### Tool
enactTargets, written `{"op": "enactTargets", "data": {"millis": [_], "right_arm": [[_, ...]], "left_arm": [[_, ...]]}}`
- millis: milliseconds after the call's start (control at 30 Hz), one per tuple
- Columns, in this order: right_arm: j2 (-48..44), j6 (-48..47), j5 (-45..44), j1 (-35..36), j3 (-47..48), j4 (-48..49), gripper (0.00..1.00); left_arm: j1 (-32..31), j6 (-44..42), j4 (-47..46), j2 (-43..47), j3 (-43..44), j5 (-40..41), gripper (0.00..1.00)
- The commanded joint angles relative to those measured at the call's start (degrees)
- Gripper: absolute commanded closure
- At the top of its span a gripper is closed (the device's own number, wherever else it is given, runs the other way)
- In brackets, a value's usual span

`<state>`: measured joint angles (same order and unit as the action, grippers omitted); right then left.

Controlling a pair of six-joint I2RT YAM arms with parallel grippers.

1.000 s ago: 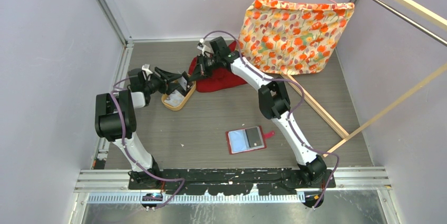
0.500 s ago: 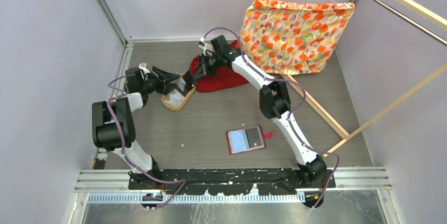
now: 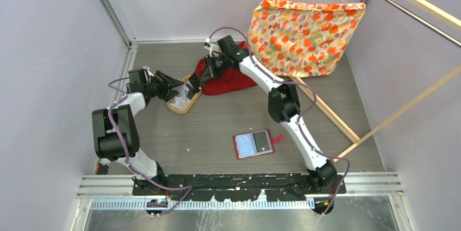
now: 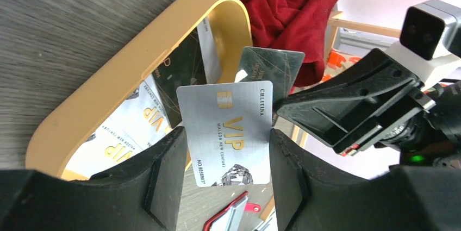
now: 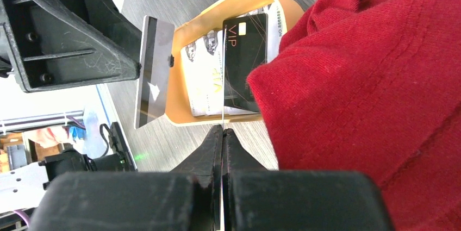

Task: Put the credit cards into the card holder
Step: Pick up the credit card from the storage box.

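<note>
My left gripper (image 4: 226, 133) is shut on the side edges of a silver VIP credit card (image 4: 225, 128), held upright over the tan tray (image 3: 182, 107). From the right wrist view that card (image 5: 154, 73) shows its striped back. My right gripper (image 5: 223, 130) is shut on a thin grey card, edge-on here (image 5: 223, 79) and face-on from the left wrist (image 4: 270, 69), just right of the silver one. More cards, whitish (image 4: 117, 133) and dark (image 5: 244, 62), lie in the tray. The card holder (image 3: 253, 144) lies open on the floor, near centre.
A crumpled red cloth (image 3: 227, 80) lies right behind the tray and under my right wrist. A floral bag (image 3: 304, 35) hangs on a hanger at the back right. A wooden rail (image 3: 326, 108) runs diagonally along the floor on the right.
My left arm's elbow and wrist have swung a little to the left, drawing its card back slightly. The right arm has barely moved. Both grips are unchanged.
</note>
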<state>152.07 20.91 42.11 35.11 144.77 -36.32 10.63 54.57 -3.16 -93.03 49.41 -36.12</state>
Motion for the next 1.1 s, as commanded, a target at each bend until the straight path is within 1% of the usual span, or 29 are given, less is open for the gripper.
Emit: {"op": "enactTargets", "data": {"millis": [0,200,433,600,867,900,967,1067], "right_arm": [[-6.51,-1.64,1.19,-0.07,1.39,-0.41,0.99],[-9.41,-2.36,2.5,-0.2,-0.85,-0.84,0.99],[-15.14,-3.49,3.85,-0.55,-7.03,-0.92,0.99],[-20.38,-4.0,4.64,-1.1,-13.36,0.11,0.99],[-29.6,-5.25,5.57,-1.27,-23.97,1.67,0.99],[-30.65,-5.31,5.71,-1.27,-25.22,1.87,0.99],[-32.49,-5.87,6.07,-1.28,-27.22,1.68,0.99],[-34.97,-7.28,6.7,-1.27,-29.54,0.36,0.99]], "left_arm": [[0.44,-3.22,6.38,2.0,3.37,2.71,0.94],[-0.08,-5.19,12.46,1.41,6.44,5.66,0.94],[-3.65,-11.89,25.85,1.02,14.47,15.11,0.93],[-5.55,-14.16,31.05,-1.45,18.65,17.23,0.87],[-6.15,-15.01,34.19,-4.93,21.69,16.85,0.79],[-6.19,-15.01,34.51,-5.37,21.96,16.84,0.75],[-6.24,-15.22,35.14,-5.77,22.44,16.99,0.64],[-6.33,-15.69,36.02,-5.15,22.66,17.85,0.57]]}}
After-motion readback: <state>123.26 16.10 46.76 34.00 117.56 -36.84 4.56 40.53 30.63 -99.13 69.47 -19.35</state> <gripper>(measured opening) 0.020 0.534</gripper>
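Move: The right hand, already pinching a black credit card, has the card holder about 26 cm back, 20 cm to its right and 9 cm lower. From that hand the storage box lies some 6 cm back and 9 cm left, the red cloth 3 cm ahead and 9 cm right, both about 8 cm below. The left hand, holding a silver card, has the box 2 cm right and 8 cm below; the card holder is 22 cm back and 32 cm right of it. Keeping its pinch on the black card, the right hand first lifts almost straight up, then goes on rising while swinging back and right, away from the box and towards the card holder: about 11 cm up, 7 cm back. The left hand keeps the silver card by its edges over the box, tipping its fingers some 25 degrees further down, bobbing slightly up before sinking about 3 cm towards the box. ##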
